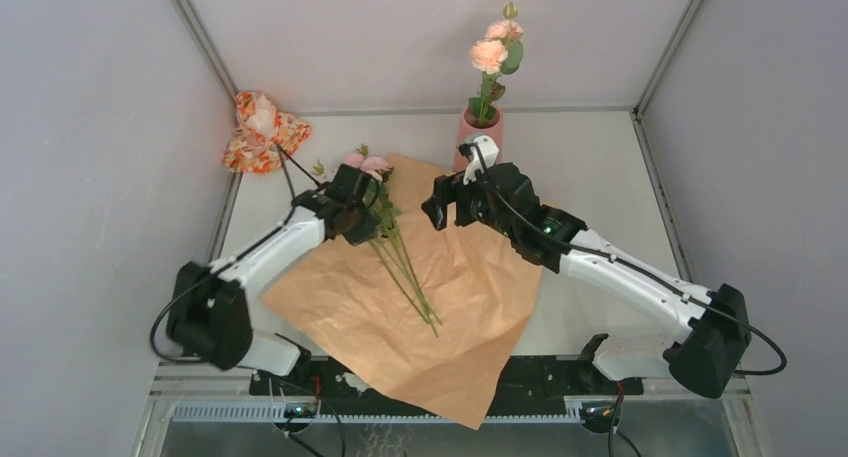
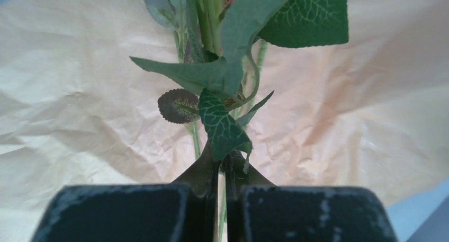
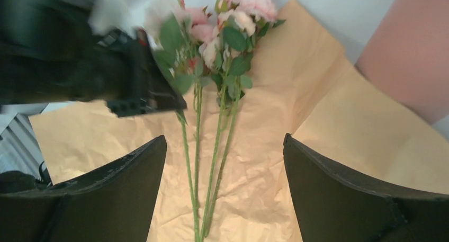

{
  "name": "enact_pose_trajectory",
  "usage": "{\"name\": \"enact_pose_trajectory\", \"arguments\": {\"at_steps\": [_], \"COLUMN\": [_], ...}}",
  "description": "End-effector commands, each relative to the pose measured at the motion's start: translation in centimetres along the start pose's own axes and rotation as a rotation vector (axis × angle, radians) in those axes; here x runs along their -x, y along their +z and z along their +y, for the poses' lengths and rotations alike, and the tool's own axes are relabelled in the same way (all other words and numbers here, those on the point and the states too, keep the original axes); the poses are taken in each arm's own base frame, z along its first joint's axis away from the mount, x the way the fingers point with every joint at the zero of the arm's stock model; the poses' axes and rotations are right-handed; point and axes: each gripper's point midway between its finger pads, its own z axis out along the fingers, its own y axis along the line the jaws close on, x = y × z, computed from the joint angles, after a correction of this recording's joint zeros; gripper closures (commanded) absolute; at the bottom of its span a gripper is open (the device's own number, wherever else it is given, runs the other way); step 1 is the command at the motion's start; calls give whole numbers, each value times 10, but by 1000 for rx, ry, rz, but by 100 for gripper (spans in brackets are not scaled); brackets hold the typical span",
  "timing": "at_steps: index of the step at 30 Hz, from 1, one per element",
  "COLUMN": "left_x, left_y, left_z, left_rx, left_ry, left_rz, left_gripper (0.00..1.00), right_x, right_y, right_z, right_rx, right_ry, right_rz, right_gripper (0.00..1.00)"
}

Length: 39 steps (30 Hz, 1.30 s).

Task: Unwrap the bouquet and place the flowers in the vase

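The bouquet lies unwrapped: its tan paper is spread flat on the table, and the flowers rest on it, pink blooms at the far end. My left gripper is shut on a thin green stem just below the leaves, its fingertips pinched together. My right gripper hovers open above the paper, and there is nothing between its spread fingers. The salmon-pink vase stands at the back with peach blooms rising from it.
A small orange-and-white floral-patterned bundle lies at the back left by the wall. The paper hangs over the table's near edge. In the right wrist view the vase is at the right and the left gripper at the left.
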Motion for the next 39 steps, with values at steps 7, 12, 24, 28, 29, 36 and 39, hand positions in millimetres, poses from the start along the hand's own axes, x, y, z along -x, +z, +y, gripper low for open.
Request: {"name": "enact_pose_trajectory", "arguments": {"at_steps": [7, 12, 24, 28, 29, 36, 39], "left_x": [43, 51, 3, -17, -20, -29, -32], "left_y": [-107, -153, -265, -296, -307, -366, -376], "left_z": [11, 18, -14, -13, -10, 13, 20], "left_rx": [-217, -307, -969, -1137, -1172, -1284, -1297], "left_ry": [94, 117, 373, 439, 453, 507, 502], "left_rz": [-306, -404, -512, -533, -557, -681, -691], "left_gripper": [100, 100, 100, 100, 100, 99, 98], "right_x": [-28, -52, -107, -114, -117, -149, -156], "right_y": [33, 64, 118, 133, 138, 178, 193], "right_z": [40, 38, 64, 74, 77, 105, 99], "right_rx": [205, 214, 279, 276, 280, 237, 157], "right_ry": [110, 142, 151, 94, 81, -33, -55], "right_rz": [98, 170, 342, 381, 401, 500, 498], "right_gripper": [11, 17, 49, 50, 52, 57, 55]}}
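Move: Pinched already in the left fingers is one flower; the vase for it stands roughly 14 cm ahead of that hand and 21 cm to its right. The remaining stems lie about 7 cm below the left hand, 2 cm ahead and 1 cm right. From the open right hand those stems are some 15 cm left, 3 cm ahead and 24 cm down, their blooms about 17 cm ahead and 19 cm left, the vase 16 cm ahead and 7 cm right. Clearing the space over the stems, the left hand keeps its pinch on the flower and rises about 28 cm, drawing back as well and away from the vase, while its fingers tip up from pointing down to near level and swing clockwise. The right hand comes in leftward and down, some 19 cm across, towards the remaining stems, tipping down, turning counter-clockwise and narrowing its fingers to about half open. ##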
